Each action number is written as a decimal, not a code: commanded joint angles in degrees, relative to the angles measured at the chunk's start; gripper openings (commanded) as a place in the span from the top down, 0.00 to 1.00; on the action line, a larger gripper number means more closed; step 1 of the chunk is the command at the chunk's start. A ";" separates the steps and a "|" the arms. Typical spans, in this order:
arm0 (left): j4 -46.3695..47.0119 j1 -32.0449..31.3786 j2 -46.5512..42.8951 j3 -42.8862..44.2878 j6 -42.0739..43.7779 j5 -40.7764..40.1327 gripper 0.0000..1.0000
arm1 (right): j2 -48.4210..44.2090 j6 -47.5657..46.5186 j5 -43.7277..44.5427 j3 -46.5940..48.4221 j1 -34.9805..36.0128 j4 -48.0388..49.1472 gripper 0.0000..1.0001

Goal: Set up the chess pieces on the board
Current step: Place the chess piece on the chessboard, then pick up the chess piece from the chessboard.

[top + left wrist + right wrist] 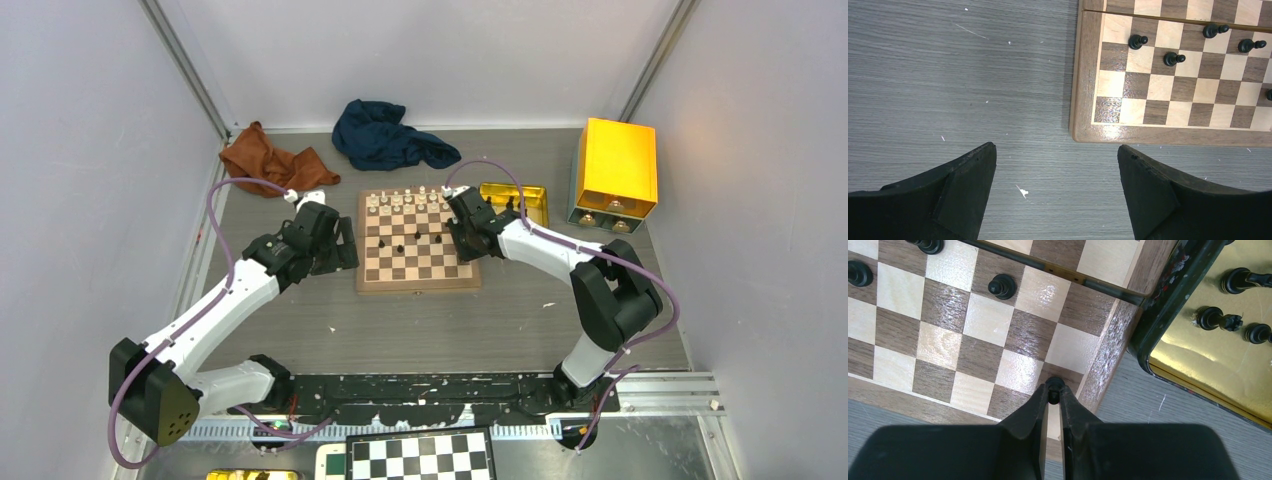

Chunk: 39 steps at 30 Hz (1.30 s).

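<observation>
The wooden board (pixel 417 285) (pixel 1110 352) (pixel 1083 90) lies mid-table. My right gripper (pixel 1054 392) (pixel 465 222) is shut on a small black chess piece (pixel 1054 385), held over a dark square in the board's corner by the rim. Other black chess pieces stand on the board (pixel 1001 286) (pixel 1138 41) (pixel 1173 59) and lie in the gold tin tray (pixel 1218 318). White pieces (pixel 400 199) line the board's far rows. My left gripper (pixel 1057 152) (pixel 335 245) hangs open over bare table just left of the board, holding nothing.
The gold tin tray (pixel 540 192) (pixel 1208 365) sits right of the board. A yellow box (pixel 617 170) stands at back right. An orange cloth (pixel 270 160) and a blue cloth (pixel 390 138) lie at the back. A black-and-white checkered board (pixel 422 456) lies at the near edge.
</observation>
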 commanded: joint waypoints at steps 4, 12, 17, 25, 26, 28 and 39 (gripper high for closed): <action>1.99 -0.26 -0.21 0.21 0.78 0.10 0.09 | 0.54 0.09 -0.36 0.66 0.40 2.05 0.91; 2.51 -0.28 0.46 0.20 0.87 0.34 0.09 | 0.77 0.44 0.07 0.79 0.39 1.50 0.71; 2.76 -0.22 0.69 0.21 0.87 0.49 0.09 | 0.65 0.44 0.24 1.34 0.34 1.19 0.65; 2.75 -0.21 0.44 0.21 0.98 0.14 0.09 | -0.13 0.15 -0.45 4.85 0.41 -1.42 0.62; 2.73 -0.22 0.43 0.21 0.96 0.10 0.09 | -0.32 0.18 -0.58 5.51 0.46 -1.80 0.62; 2.86 -0.26 0.34 0.16 0.98 -0.03 0.09 | -0.43 0.08 -0.70 6.93 0.59 -2.36 0.61; 2.96 -0.23 0.07 -0.07 0.87 -0.42 0.09 | 7.02 -1.62 -2.52 16.27 0.82 -3.85 0.61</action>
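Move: The right hand already holds a black pawn low over its square, the dark one at the board's right edge, second row from the near side, only about 1 cm below the fingertips. The next pawn stands some 5 cm ahead and 5 cm left of the hand, another about 5 cm ahead and 9 cm left. The piece tray lies roughly 9 cm ahead and 10 cm right. From the left hand that square is about 5 cm ahead, 23 cm right and 9 cm down. The right fingers let go of the black pawn, easing down about half a centimetre and opening partway around it. After a short pause there, the hand leaves it, rising about 4 cm while going some 3 to 4 cm both forward and left, towards the next pawn, with the fingers left part open. ##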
